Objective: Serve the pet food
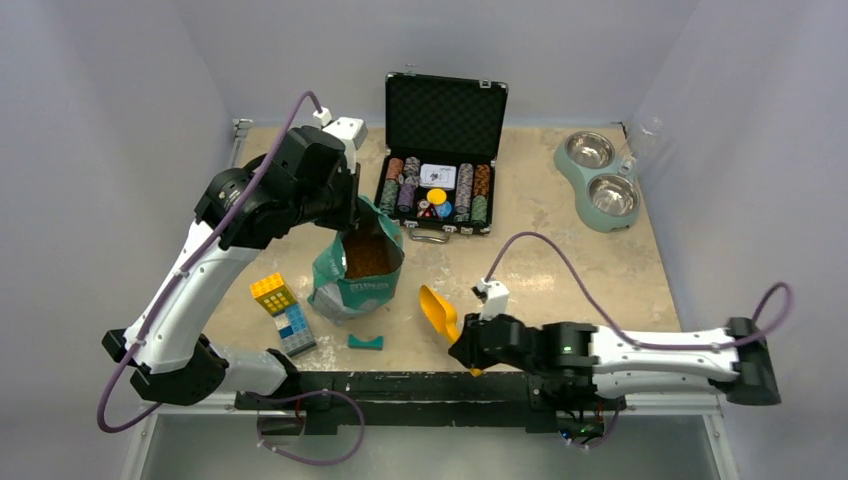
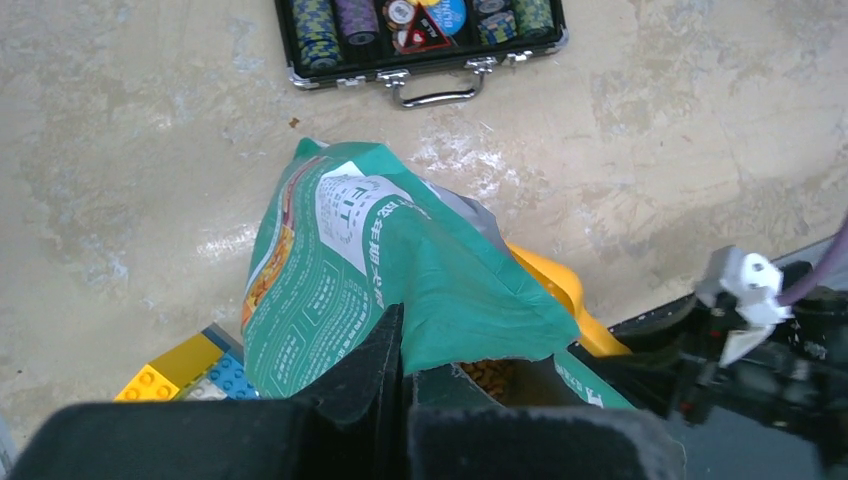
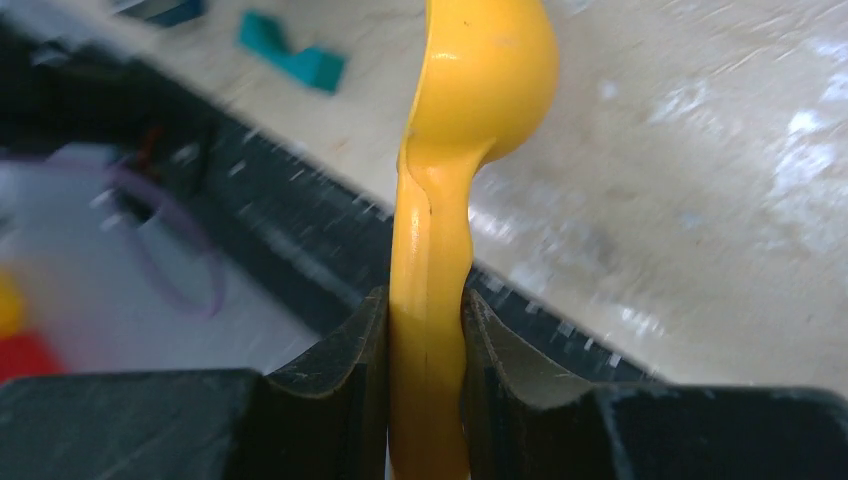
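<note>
A teal-green pet food bag [image 1: 355,280] stands open at the table's middle left, with brown kibble [image 1: 368,256] showing in its mouth. My left gripper [image 1: 352,215] is shut on the bag's far rim and holds it up; in the left wrist view the bag [image 2: 400,270] hangs from the pinched fingers [image 2: 385,350] and kibble [image 2: 490,375] shows inside. My right gripper [image 1: 462,350] is shut on the handle of a yellow scoop [image 1: 440,310], which it holds just right of the bag. The scoop [image 3: 470,110] looks empty. The double pet bowl [image 1: 598,180] sits at the far right.
An open black case of poker chips [image 1: 440,170] stands behind the bag. Coloured toy bricks [image 1: 283,312] lie left of the bag, and a small teal block [image 1: 365,342] lies in front of it. A black strip [image 1: 420,385] runs along the near table edge.
</note>
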`<action>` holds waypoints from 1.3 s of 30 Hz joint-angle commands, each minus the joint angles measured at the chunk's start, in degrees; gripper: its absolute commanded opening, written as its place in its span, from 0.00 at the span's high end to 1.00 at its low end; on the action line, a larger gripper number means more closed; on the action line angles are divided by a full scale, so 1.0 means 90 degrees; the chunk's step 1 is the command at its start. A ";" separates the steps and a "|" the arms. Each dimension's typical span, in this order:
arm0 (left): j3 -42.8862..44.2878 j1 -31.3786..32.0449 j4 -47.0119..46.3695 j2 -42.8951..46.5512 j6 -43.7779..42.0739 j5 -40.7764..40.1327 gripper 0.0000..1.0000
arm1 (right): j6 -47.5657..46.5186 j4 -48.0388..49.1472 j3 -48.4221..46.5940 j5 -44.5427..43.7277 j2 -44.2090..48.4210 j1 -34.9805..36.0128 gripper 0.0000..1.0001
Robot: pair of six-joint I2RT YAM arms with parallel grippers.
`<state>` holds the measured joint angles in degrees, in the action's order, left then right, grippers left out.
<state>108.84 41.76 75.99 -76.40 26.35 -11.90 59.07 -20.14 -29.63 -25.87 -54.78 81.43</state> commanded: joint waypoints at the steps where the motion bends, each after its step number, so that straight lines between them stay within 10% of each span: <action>1: -0.0131 -0.0001 -0.0591 0.0084 -0.0294 0.0811 1.00 | -0.0075 -0.2366 -0.0824 0.2101 0.1940 -0.0033 1.00; 9: -0.0893 -0.0001 -0.1372 0.0295 -0.0774 0.0806 1.00 | -0.0702 -0.5635 -0.3768 0.1782 0.2344 -0.0226 1.00; 20: -0.0533 0.0071 -0.1388 -0.0378 -0.1171 0.1941 1.00 | -0.2062 -0.6613 -0.7234 0.2073 0.0568 -0.0246 1.00; 39: 0.0230 0.0444 -0.0926 -0.0588 -0.0393 0.2023 1.00 | -0.2483 -0.5841 -0.7141 0.4048 -0.1138 -0.1710 1.00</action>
<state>106.72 44.60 70.26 -82.30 20.67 6.44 35.42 -69.82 -93.12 6.90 -61.06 69.89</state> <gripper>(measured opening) 0.019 0.284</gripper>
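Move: The right hand holds the scoop low. The pet food bag's open mouth lies about 17 cm to its left, 9 cm ahead and 18 cm above, with the teal piece 20 cm left, 3 cm ahead and 8 cm below. The left hand grips the bag's rim; the mouth's middle is about 5 cm back, 4 cm right and 8 cm below it, the scoop's bowl some 6 cm back, 16 cm right and 31 cm below. Keeping its pinch on the scoop's handle, the right hand sweeps up nearly 30 cm, at first also back and to the right, then sinks slightly and swings back left, turning counter-clockwise some 30 degrees to bring the scoop to the bag's mouth. The left hand keeps the rim and draws it right towards the scoop, a little down, turning clockwise. ##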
